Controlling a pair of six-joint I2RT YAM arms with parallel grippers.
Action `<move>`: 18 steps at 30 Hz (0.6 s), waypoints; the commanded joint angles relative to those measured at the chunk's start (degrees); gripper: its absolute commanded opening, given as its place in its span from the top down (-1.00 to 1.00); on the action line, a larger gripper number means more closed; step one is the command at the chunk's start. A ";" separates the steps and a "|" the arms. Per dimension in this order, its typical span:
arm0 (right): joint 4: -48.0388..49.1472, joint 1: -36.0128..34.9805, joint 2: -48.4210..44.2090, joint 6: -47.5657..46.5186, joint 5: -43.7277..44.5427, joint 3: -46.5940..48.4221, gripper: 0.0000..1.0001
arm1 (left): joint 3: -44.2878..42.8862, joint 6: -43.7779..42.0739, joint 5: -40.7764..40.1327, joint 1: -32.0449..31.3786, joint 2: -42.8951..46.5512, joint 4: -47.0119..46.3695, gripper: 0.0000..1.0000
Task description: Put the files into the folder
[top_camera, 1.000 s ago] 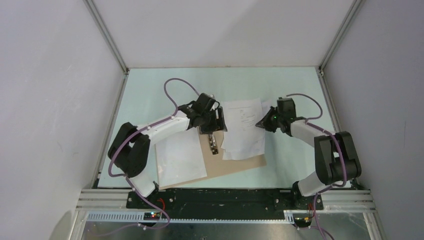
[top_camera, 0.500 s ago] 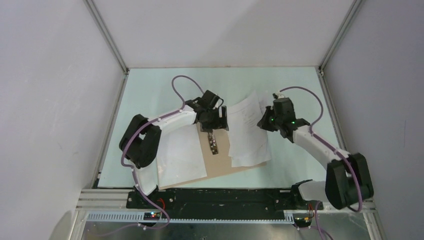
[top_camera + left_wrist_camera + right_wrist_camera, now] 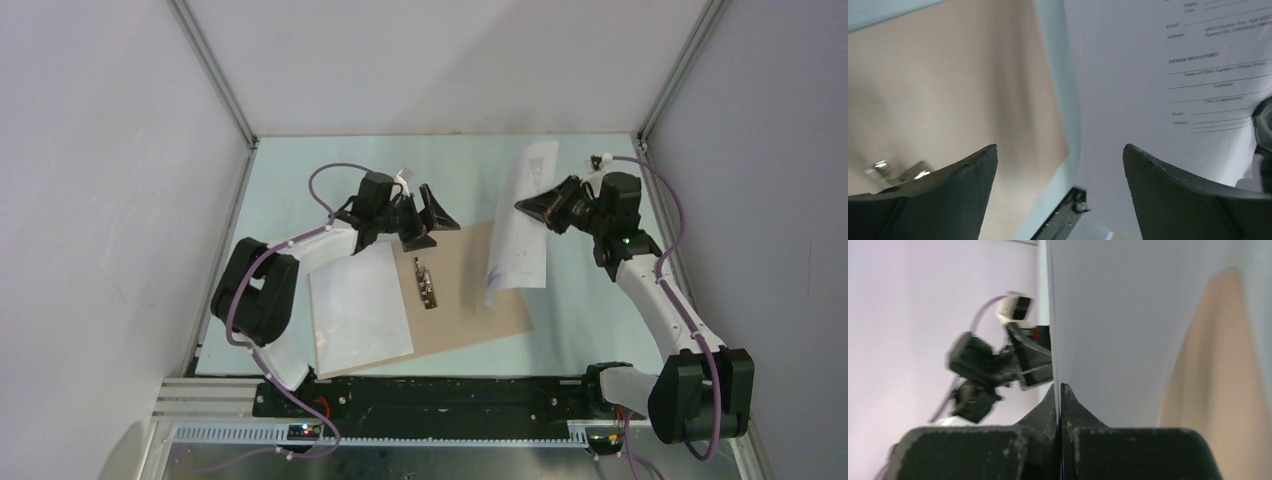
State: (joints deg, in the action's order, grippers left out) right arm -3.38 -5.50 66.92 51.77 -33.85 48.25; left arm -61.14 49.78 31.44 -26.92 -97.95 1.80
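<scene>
The tan folder (image 3: 465, 285) lies open on the table, its metal clip (image 3: 425, 283) along the spine. One white sheet (image 3: 360, 310) rests on its left leaf. My right gripper (image 3: 530, 207) is shut on the edge of the other files (image 3: 520, 235), which hang lifted and tilted over the folder's right edge. The right wrist view shows the jaws (image 3: 1060, 387) pinching the paper (image 3: 1118, 325), with the folder (image 3: 1218, 365) beyond. My left gripper (image 3: 432, 215) stands open and empty above the folder's far edge; its wrist view shows the printed sheet (image 3: 1158, 75) and the folder (image 3: 948, 85) ahead.
A pale green mat (image 3: 300, 190) covers the table, boxed in by white walls and aluminium posts (image 3: 215, 75). The black base rail (image 3: 450, 395) runs along the near edge. The left arm's wrist (image 3: 993, 365) shows in the right wrist view.
My right arm has raised the files off the folder's right leaf and swung them up and to the right. The left gripper has let go of them, opened wide and drawn back to the left.
</scene>
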 commanded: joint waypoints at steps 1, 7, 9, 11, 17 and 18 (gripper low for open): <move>10.40 -0.57 -1.41 13.61 -7.26 6.90 1.00 | 4.56 13.67 9.03 0.22 2.49 -24.66 -0.99; 16.88 -2.76 -0.96 22.86 -7.19 10.86 1.00 | 10.78 35.12 10.56 1.83 2.09 -53.88 -0.99; 18.60 -3.95 -0.38 25.03 -7.01 12.16 1.00 | 12.93 43.71 9.51 2.44 1.28 -70.74 -0.99; 19.97 -5.18 0.35 26.52 -6.68 13.61 1.00 | 13.55 51.05 7.93 2.66 0.34 -79.68 -0.99; 23.08 -8.30 2.31 29.19 -5.66 16.23 1.00 | 15.57 56.77 6.33 2.77 4.95 -85.49 -0.99; 23.49 -8.52 2.69 29.64 -5.68 16.85 1.00 | 15.73 56.98 6.43 2.82 6.19 -85.53 -0.99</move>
State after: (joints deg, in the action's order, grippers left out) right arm 15.05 -12.86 68.62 77.67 -39.09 61.91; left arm -46.52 99.92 38.37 -24.34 -96.77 -72.97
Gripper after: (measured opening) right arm 0.009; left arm 0.996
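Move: The sheets held by the right hand have their middle about 14 cm to the left hand's right, level fore and aft, and 4 cm above it. The metal clip is some 4 cm left, 5 cm back and 10 cm below the left hand; the folder's bare half is 5 cm right, 4 cm back, equally low. From the right hand, which pinches the sheets, that half lies about 10 cm left, 4 cm back and 21 cm below. Upwards go both hands together: the right keeps its pinch on the sheets, lifting them about 17 cm while carrying them some 6 cm left and tipping its fingers up to nearly level. The left, fingers staying wide open, climbs as far beside them and swings its fingertips up some 50 degrees, from slanting down to facing the near edge of the sheets. ##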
